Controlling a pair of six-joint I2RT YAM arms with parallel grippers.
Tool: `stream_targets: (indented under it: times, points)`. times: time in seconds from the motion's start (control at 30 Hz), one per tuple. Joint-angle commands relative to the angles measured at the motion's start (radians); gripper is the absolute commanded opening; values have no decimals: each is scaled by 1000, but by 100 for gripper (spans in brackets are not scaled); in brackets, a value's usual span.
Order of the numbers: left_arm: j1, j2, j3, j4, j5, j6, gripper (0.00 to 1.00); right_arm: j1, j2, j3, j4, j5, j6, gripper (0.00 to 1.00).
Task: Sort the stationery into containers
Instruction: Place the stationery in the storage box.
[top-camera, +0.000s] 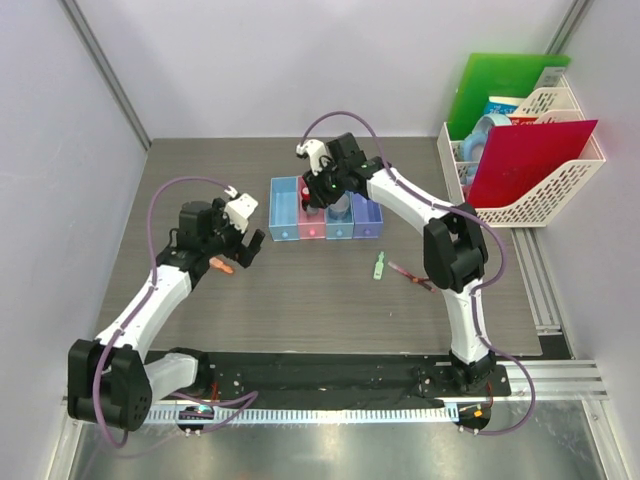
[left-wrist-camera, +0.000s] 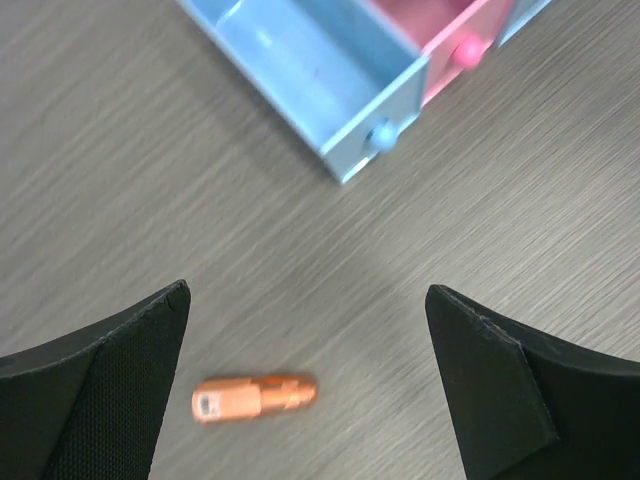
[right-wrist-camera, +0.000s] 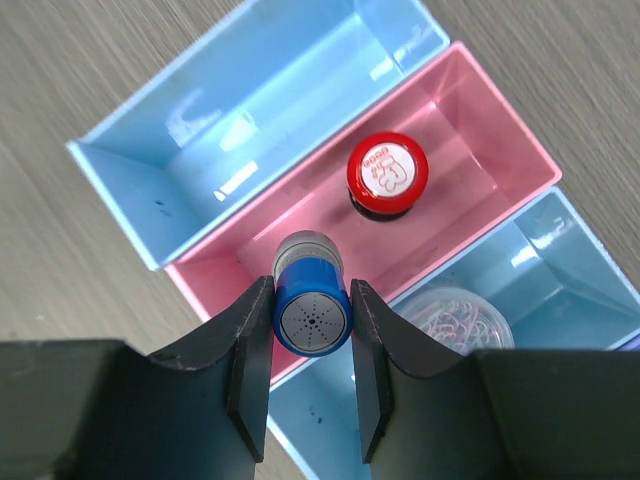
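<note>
The four joined bins (top-camera: 285, 210) stand at the table's middle. My right gripper (right-wrist-camera: 311, 288) is shut on a small blue cylindrical piece (right-wrist-camera: 312, 318) and holds it upright over the near end of the pink bin (right-wrist-camera: 470, 120); from above the gripper (top-camera: 323, 195) hangs over the bins. A red-black round cap (right-wrist-camera: 387, 175) stands in the pink bin. A clear tub of clips (right-wrist-camera: 458, 318) lies in the light blue bin beside it. My left gripper (left-wrist-camera: 305, 300) is open above an orange piece (left-wrist-camera: 255, 397) lying on the table (top-camera: 222, 266). A green piece (top-camera: 379, 266) and a dark-red pen (top-camera: 410, 275) lie right of centre.
A white mesh rack (top-camera: 560, 195) with a red folder (top-camera: 530, 160) and a green folder (top-camera: 505, 90) stands at the back right. The leftmost light blue bin (left-wrist-camera: 320, 80) holds nothing that I can see and lies just beyond my left gripper.
</note>
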Motion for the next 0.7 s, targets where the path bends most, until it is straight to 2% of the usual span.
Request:
stream_targets:
  times: [0.0, 0.2, 0.43, 0.6, 0.67]
  points:
    - [53, -57, -13, -58, -36, 79, 100, 22, -6, 31, -4, 94, -70, 4]
    - [126, -5, -25, -113, -35, 196, 100, 53, 13, -6, -5, 144, -110, 6]
    - [177, 84, -27, -132, -44, 179, 100, 71, 29, -11, -4, 161, -127, 9]
    - [180, 124, -24, -130, -78, 181, 100, 74, 33, -14, -4, 163, -133, 15]
    - [183, 123, -30, -129, -72, 202, 100, 77, 31, -15, -4, 161, -135, 21]
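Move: The blue-topped tube is already in my right hand. The middle of the pink compartment lies about 3 cm ahead and 10 cm below that hand; the red-capped bottle stands roughly 6 cm ahead and 2 cm left, the clip cup 3 cm ahead and 6 cm right. From my empty left hand, the orange pen lies about 9 cm left, 1 cm back and 13 cm below; the left blue compartment is some 14 cm ahead and 7 cm right. I swing my open left hand about 8 cm left, sinking some 7 cm as I go, mostly later on, and tip the fingers further down towards the orange pen. Meanwhile my right hand keeps its grip on the blue-topped tube and lowers it about 4 cm towards the near part of the pink compartment, easing back slightly and steepening its fingers some 10 degrees. ##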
